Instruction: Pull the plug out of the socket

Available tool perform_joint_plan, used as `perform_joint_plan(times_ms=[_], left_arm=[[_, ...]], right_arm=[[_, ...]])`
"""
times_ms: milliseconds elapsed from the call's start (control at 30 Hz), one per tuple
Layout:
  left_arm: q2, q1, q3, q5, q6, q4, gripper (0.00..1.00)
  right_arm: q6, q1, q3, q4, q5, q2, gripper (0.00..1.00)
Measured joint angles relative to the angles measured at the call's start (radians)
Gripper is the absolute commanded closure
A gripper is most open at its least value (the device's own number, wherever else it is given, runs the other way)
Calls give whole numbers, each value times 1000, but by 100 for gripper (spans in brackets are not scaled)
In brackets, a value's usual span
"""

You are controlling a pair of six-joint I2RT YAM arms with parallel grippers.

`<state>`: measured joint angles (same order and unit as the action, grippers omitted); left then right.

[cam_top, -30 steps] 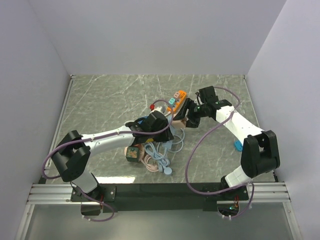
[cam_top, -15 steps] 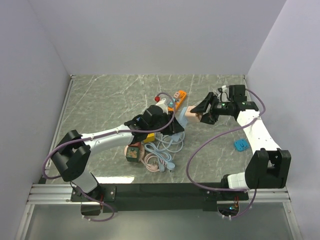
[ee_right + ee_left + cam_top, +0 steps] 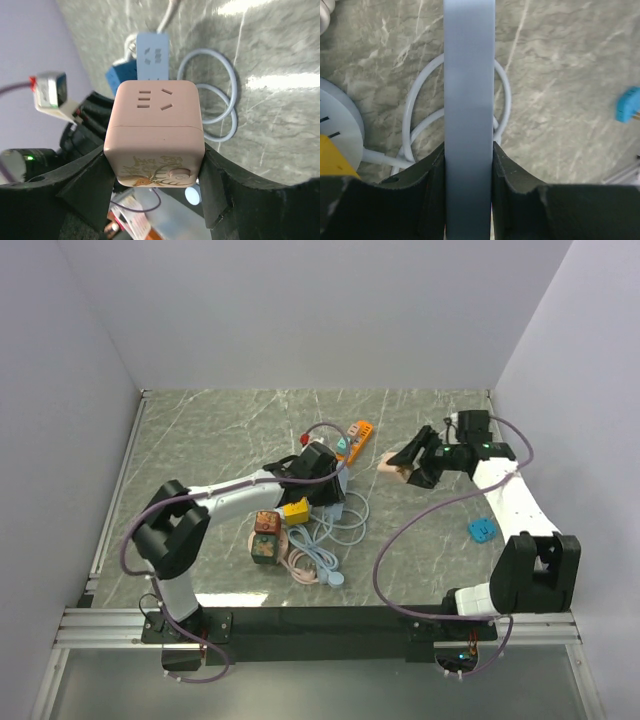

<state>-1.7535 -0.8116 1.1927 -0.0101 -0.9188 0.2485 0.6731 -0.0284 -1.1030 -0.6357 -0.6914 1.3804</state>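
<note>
The plug is a pink cube adapter (image 3: 154,135) with a deer print. My right gripper (image 3: 154,147) is shut on its two sides and holds it above the table at the right (image 3: 394,469). The socket is a pale blue power strip (image 3: 152,50). It lies well apart from the cube, and its empty holes face the right wrist camera. My left gripper (image 3: 468,150) is shut across the strip's narrow body (image 3: 469,90). In the top view the left gripper (image 3: 325,485) sits at the table's middle and hides most of the strip.
Pale blue cable coils (image 3: 322,538) and a pink cable (image 3: 294,562) lie near the left gripper. A yellow block (image 3: 296,510) and two printed cubes (image 3: 265,535) sit beside them. An orange device (image 3: 358,430) lies behind. A small blue piece (image 3: 482,530) lies at the right.
My right gripper has drawn back to the right with the pink cube, off the blue strip. The left arm has shifted a little, still clamped on the strip.
</note>
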Motion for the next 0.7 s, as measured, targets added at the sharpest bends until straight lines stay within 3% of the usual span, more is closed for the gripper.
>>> perform_joint_plan(times_ms=[167, 400, 567, 700], left_arm=[[-39, -21, 50, -43, -15, 81, 100], [46, -24, 47, -27, -18, 122, 100], [100, -22, 206, 14, 2, 189, 100], [165, -14, 364, 42, 17, 217, 100]], right_arm=[[12, 77, 0, -14, 93, 50, 100], [-10, -62, -18, -114, 478, 42, 100], [-3, -155, -6, -138, 692, 109, 100], [13, -167, -6, -139, 755, 233, 100]])
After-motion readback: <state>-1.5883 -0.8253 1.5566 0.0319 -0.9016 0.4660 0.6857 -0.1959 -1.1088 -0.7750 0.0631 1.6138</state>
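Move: The right hand, pink cube in its fingers, has the blue plug on the table some 25 cm to its right, about 4 cm nearer the base and 18 cm below. The light-blue strip, already apart from the cube, lies about 12 cm left, level ahead, 10 cm lower. The left hand still grips that strip; from it the blue plug is about 37 cm right, 4 cm back, 8 cm below, and the yellow cube 10 cm left, 1 cm back, 6 cm down. Rightward and down, after a brief drift left, the right hand sweeps the pink cube some 17 cm across, away from the strip and towards the blue plug, turning clockwise about 30 degrees as its fingers swing steeper down, grip kept. The left hand dips slightly, then lifts the strip ever faster, about 20 cm, fingers tipping outward. ##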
